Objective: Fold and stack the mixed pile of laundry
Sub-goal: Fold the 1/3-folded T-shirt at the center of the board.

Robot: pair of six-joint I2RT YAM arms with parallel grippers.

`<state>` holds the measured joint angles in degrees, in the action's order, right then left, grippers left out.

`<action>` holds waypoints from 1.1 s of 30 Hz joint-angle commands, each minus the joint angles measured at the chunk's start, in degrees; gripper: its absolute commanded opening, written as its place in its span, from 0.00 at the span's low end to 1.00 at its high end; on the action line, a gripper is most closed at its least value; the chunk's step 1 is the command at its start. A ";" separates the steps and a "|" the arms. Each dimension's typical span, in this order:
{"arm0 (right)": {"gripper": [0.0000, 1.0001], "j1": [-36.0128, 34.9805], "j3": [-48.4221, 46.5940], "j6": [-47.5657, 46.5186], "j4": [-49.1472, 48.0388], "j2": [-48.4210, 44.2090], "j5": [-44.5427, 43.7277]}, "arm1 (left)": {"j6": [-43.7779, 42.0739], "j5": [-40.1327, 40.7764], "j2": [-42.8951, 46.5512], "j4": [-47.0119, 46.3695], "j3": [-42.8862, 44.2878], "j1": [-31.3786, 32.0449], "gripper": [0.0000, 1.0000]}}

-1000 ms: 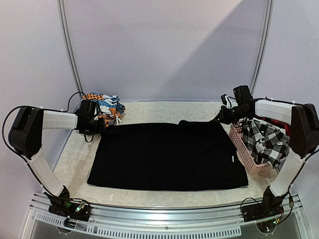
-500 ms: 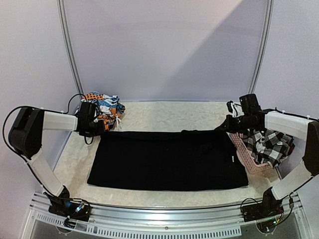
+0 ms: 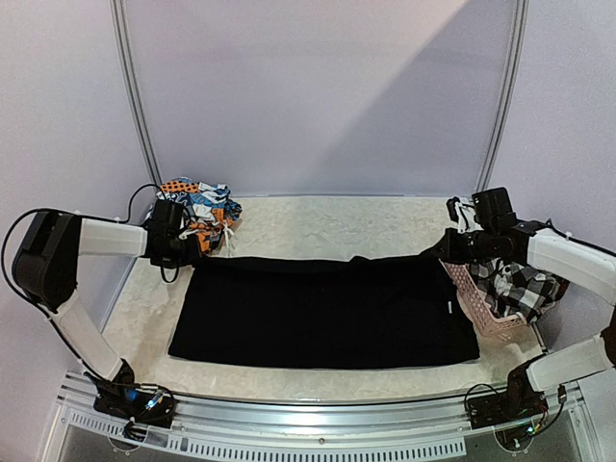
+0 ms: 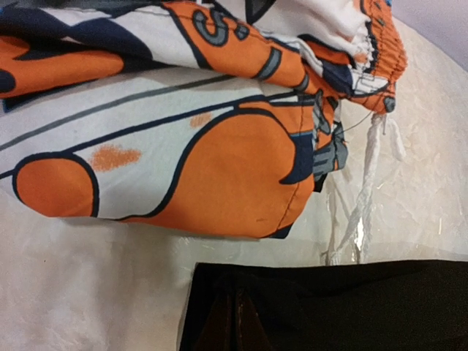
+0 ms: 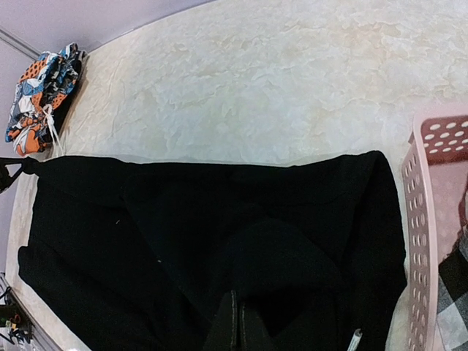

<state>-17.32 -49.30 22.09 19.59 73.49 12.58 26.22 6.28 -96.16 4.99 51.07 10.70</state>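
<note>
A large plain black garment (image 3: 322, 313) lies spread flat across the middle of the table. My left gripper (image 3: 190, 252) is shut on its far left corner, and its dark fingers (image 4: 235, 322) pinch the black cloth (image 4: 351, 307). At the far right corner my right gripper (image 3: 435, 253) is shut on a fold of the same garment (image 5: 219, 241). The orange-blue-white printed pieces (image 3: 199, 207) sit bunched at the far left, just beyond the left gripper (image 4: 235, 325). A black-and-white checked garment (image 3: 525, 279) fills the basket on the right.
The pink perforated basket (image 3: 478, 306) stands at the table's right edge, close beside the right arm; its wall (image 5: 431, 219) shows in the right wrist view. A white drawstring (image 4: 365, 197) trails from the printed pieces. Bare marbled tabletop (image 3: 327, 221) lies beyond the black garment.
The garment's far edge has come toward the near side, held at both corners. The right arm has swung outward to the right and nearer; the left gripper shifted slightly nearer.
</note>
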 commanded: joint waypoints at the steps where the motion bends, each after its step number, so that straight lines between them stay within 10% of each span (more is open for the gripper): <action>1: 0.00 -1.09 3.46 1.34 1.09 -4.99 -2.03 | 0.68 0.39 2.80 -0.47 -1.67 -0.05 0.00; 23: 0.00 -3.20 19.45 7.67 -1.46 -14.06 -6.16 | 5.68 2.97 5.69 -0.03 -7.83 2.50 0.05; 33: 0.00 -3.24 21.41 8.98 -2.65 -13.01 -7.12 | 8.52 6.93 9.52 0.77 -9.92 2.57 0.40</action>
<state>-20.25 -28.75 29.98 17.96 60.27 6.96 33.10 10.57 -89.45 5.23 42.33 12.78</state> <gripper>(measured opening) 0.013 0.289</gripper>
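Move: The left hand still pinches the T-shirt's far-left corner just above the board; the spot to lay it is some 3 cm back and 2 cm down, the patterned pile about 11 cm ahead. The right hand holds a raised layer of the T-shirt; the near edge it heads for lies about 20 cm straight back and 12 cm below. The white label is some 7 cm back and 5 cm right, the basket 14 cm right and 3 cm back. Back towards the robot and down, the right hand carries its shut grip of cloth about 8 cm each way over the T-shirt towards the near edge, first mostly back, then steeply down, easing slightly right. The left hand draws its corner back roughly 4 cm and a little down to the board, then opens part-way and lets go. ##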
